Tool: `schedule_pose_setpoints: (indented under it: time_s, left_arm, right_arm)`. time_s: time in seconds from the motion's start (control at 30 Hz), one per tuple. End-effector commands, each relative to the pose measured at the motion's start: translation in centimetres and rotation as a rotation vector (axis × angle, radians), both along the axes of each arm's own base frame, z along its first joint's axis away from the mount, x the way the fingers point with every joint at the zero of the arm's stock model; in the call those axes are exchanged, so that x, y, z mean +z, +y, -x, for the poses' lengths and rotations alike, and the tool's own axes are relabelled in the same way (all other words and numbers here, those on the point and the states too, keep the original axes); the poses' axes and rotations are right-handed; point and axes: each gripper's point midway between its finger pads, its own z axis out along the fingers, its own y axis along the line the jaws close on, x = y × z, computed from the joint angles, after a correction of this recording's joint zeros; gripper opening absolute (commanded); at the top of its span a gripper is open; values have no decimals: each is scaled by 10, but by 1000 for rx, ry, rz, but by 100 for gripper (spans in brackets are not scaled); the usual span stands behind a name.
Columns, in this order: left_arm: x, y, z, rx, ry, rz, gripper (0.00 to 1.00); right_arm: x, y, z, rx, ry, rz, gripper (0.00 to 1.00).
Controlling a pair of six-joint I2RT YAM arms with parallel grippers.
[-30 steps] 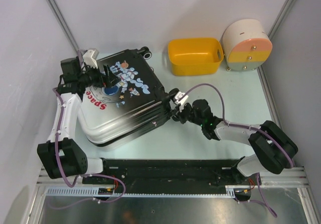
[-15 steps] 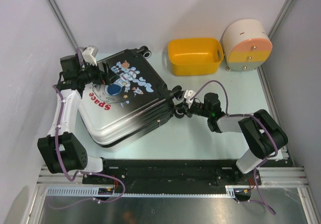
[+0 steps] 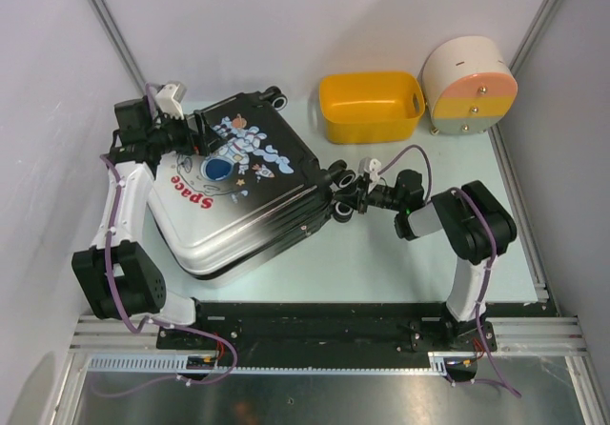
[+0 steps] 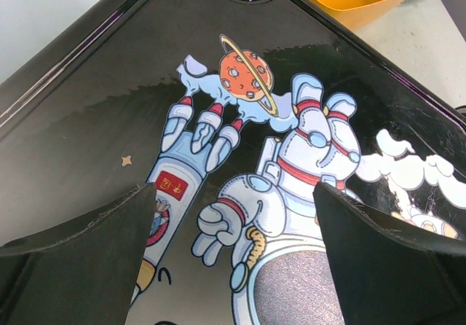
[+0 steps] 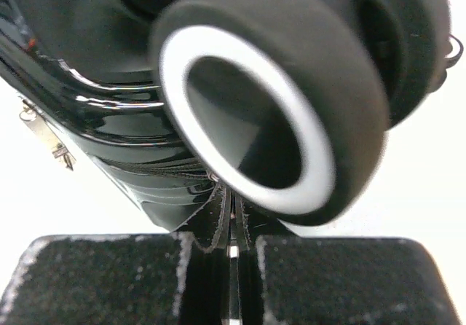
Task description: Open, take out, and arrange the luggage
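The luggage [image 3: 238,201] lies flat at the table's left, closed, its astronaut "Space" print facing up and its black wheels toward the back and right. My left gripper [image 3: 203,139] hovers open just over the lid's far left part; in the left wrist view its fingers [image 4: 80,230] straddle the printed astronaut [image 4: 306,150] without holding anything. My right gripper [image 3: 348,196] is at the case's right corner beside a wheel [image 5: 269,99]. There it is shut on the thin zipper pull [image 5: 231,223], which runs up to the zip seam of the shell [image 5: 138,157].
A yellow plastic basket [image 3: 370,108] stands behind the right gripper at the back. A round cream-and-orange drawer box [image 3: 469,87] is in the back right corner. Grey walls close in on the left and right.
The right gripper has carried the zipper pull slightly toward the back at the case's right corner by the wheel, its arm folding in. The left gripper shifted slightly toward the back left.
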Motion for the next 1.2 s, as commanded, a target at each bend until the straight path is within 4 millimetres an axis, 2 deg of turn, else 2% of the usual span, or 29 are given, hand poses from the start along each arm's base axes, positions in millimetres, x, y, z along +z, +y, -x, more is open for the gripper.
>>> schedule_pose_setpoints:
  time_s: [0.0,0.2,0.27,0.3,0.33,0.4,0.43,0.63,0.73,0.77,0.87,0.9,1.0,1.03,1.07,1.1,1.17]
  left_arm:
    - [-46,14,15,82,224,4,96]
    - [-48,15,12,84,241,5,95]
    - [-49,15,10,82,246,5,95]
    - [-50,15,10,82,251,8,95]
    - [-50,15,8,80,252,9,95]
    - [-50,14,5,78,257,14,94]
    - [-50,15,4,80,259,18,94]
    - [-57,15,-3,74,280,27,93]
    - [-54,15,-6,72,275,32,93]
    - [-51,15,-6,72,269,31,93]
    - [-31,11,-6,51,218,41,96]
    - [-18,10,-4,48,188,43,97]
    - [9,7,1,53,144,76,100]
    - [23,8,6,54,110,82,100]
    - [30,8,9,60,100,89,100]
    - [37,8,12,68,97,109,100]
    - [55,10,21,81,62,130,100]
  right_arm:
    - [59,-29,-62,-122,-186,-148,0]
    - [64,-43,-97,-152,-155,-187,1]
    - [61,-37,-103,-127,-152,-192,2]
    - [61,-32,-100,-96,-158,-195,4]
    - [51,-24,-98,-68,-125,-199,5]
    - [53,-14,-99,-37,-128,-212,6]
    - [44,-4,-97,-18,-88,-218,5]
    - [43,19,-104,-4,-44,-262,8]
    - [37,24,-108,-30,-7,-273,15]
    - [35,25,-107,-24,-1,-269,25]
    - [38,24,-105,-17,23,-255,36]
    - [43,17,-110,-44,37,-256,41]
    - [43,0,-113,-103,77,-237,54]
    - [49,-6,-108,-116,83,-234,57]
    - [49,-9,-106,-123,97,-227,64]
    - [44,-14,-105,-137,136,-209,67]
    - [45,-19,-96,-151,175,-193,70]
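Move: Between the paired wheels on the suitcase's near right corner, the shut right fingers hold a zipper pull. The upper wheel is about 3 cm ahead and 5 cm above them, the lower wheel about 5 cm back and level sideways. The far wheels, towards which the seam runs, lie some 22 cm ahead and 15 cm left; the yellow bin 21 cm ahead and 8 cm right. From the left hand the pull is roughly 8 cm back, 30 cm right, 12 cm lower. Dragging the zipper pull forward along the seam, past the upper wheel towards the far wheels, the right hand travels about 9 cm, rolling some 15 degrees, then opens wide, lets go and draws off 2 to 3 cm to the right. The open left hand, resting on the lid, creeps forward about 2.5 cm, then backs off and rises 1 to 2 cm. ##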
